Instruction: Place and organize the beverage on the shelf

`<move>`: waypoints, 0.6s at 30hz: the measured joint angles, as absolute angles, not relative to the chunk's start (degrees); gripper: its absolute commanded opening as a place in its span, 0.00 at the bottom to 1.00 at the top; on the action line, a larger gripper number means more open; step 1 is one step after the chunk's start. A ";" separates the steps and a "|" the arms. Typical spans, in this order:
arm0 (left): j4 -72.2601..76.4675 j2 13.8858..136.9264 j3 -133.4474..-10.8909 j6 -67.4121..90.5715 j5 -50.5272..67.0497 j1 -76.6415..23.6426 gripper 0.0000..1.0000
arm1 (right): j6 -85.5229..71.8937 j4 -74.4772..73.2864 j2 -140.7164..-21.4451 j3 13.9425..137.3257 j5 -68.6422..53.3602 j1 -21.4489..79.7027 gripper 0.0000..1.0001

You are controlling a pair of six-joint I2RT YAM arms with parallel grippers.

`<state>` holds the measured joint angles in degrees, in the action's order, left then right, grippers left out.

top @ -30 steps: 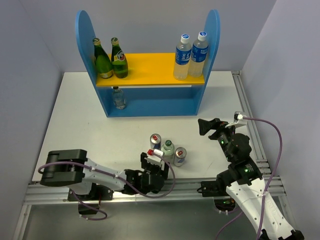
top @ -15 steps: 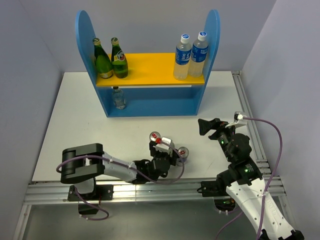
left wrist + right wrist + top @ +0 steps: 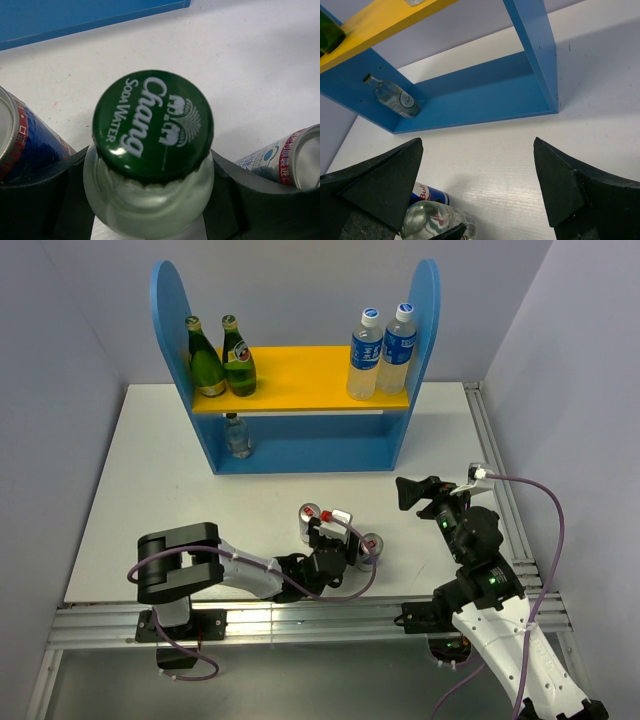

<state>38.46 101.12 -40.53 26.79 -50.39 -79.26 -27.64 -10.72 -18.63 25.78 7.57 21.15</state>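
Note:
The blue shelf (image 3: 170, 330) with a yellow upper board holds two dark green bottles (image 3: 222, 360) at the upper left. One short clear bottle (image 3: 238, 435) stands on the lower level at the left. My left gripper (image 3: 338, 542) is shut on the second short clear bottle (image 3: 150, 145), green cap up, which stands on the table between two cans (image 3: 311, 520) (image 3: 370, 545). In the left wrist view the fingers (image 3: 227, 197) press the glass on both sides. My right gripper (image 3: 415, 490) is open and empty, held above the table to the right of the cans.
Two taller clear plastic bottles with blue caps (image 3: 380, 352) stand at the upper right of the yellow board. The right wrist view shows the lower shelf level (image 3: 485, 95) and the held bottle with a can (image 3: 431, 194). Metal rails run along the table's right edge (image 3: 490, 450).
My left gripper has moved forward and right from the near edge and closed around the short clear bottle between the cans. The right arm has not moved.

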 measured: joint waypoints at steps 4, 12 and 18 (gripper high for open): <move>37.04 100.51 -40.51 27.75 -50.48 -79.44 0.00 | -27.68 -10.63 -19.03 25.78 7.53 21.15 0.98; 26.13 96.44 -40.51 31.62 -53.43 -85.27 0.00 | -27.86 -10.31 -19.29 25.67 7.49 21.15 0.98; 11.03 86.28 -39.88 38.26 -54.70 -91.09 0.00 | -27.88 -10.28 -19.29 25.67 7.46 21.15 0.98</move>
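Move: The left hand already grips the soda water bottle; its likely place, the lower shelf slot, is roughly 30 cm ahead and 19 cm left, about 2 cm higher. The shelved soda bottle stands 30 cm ahead, 27 cm left, slightly above. Slightly below the hand are two cans: the left can 5 cm ahead and 7 cm left, the right can 2 cm back and 8 cm right. From the right hand the slot is about 26 cm ahead, 42 cm left, 12 cm down. Keeping its grip, the left hand draws the soda bottle back about 8 cm from between the cans, rising late. ##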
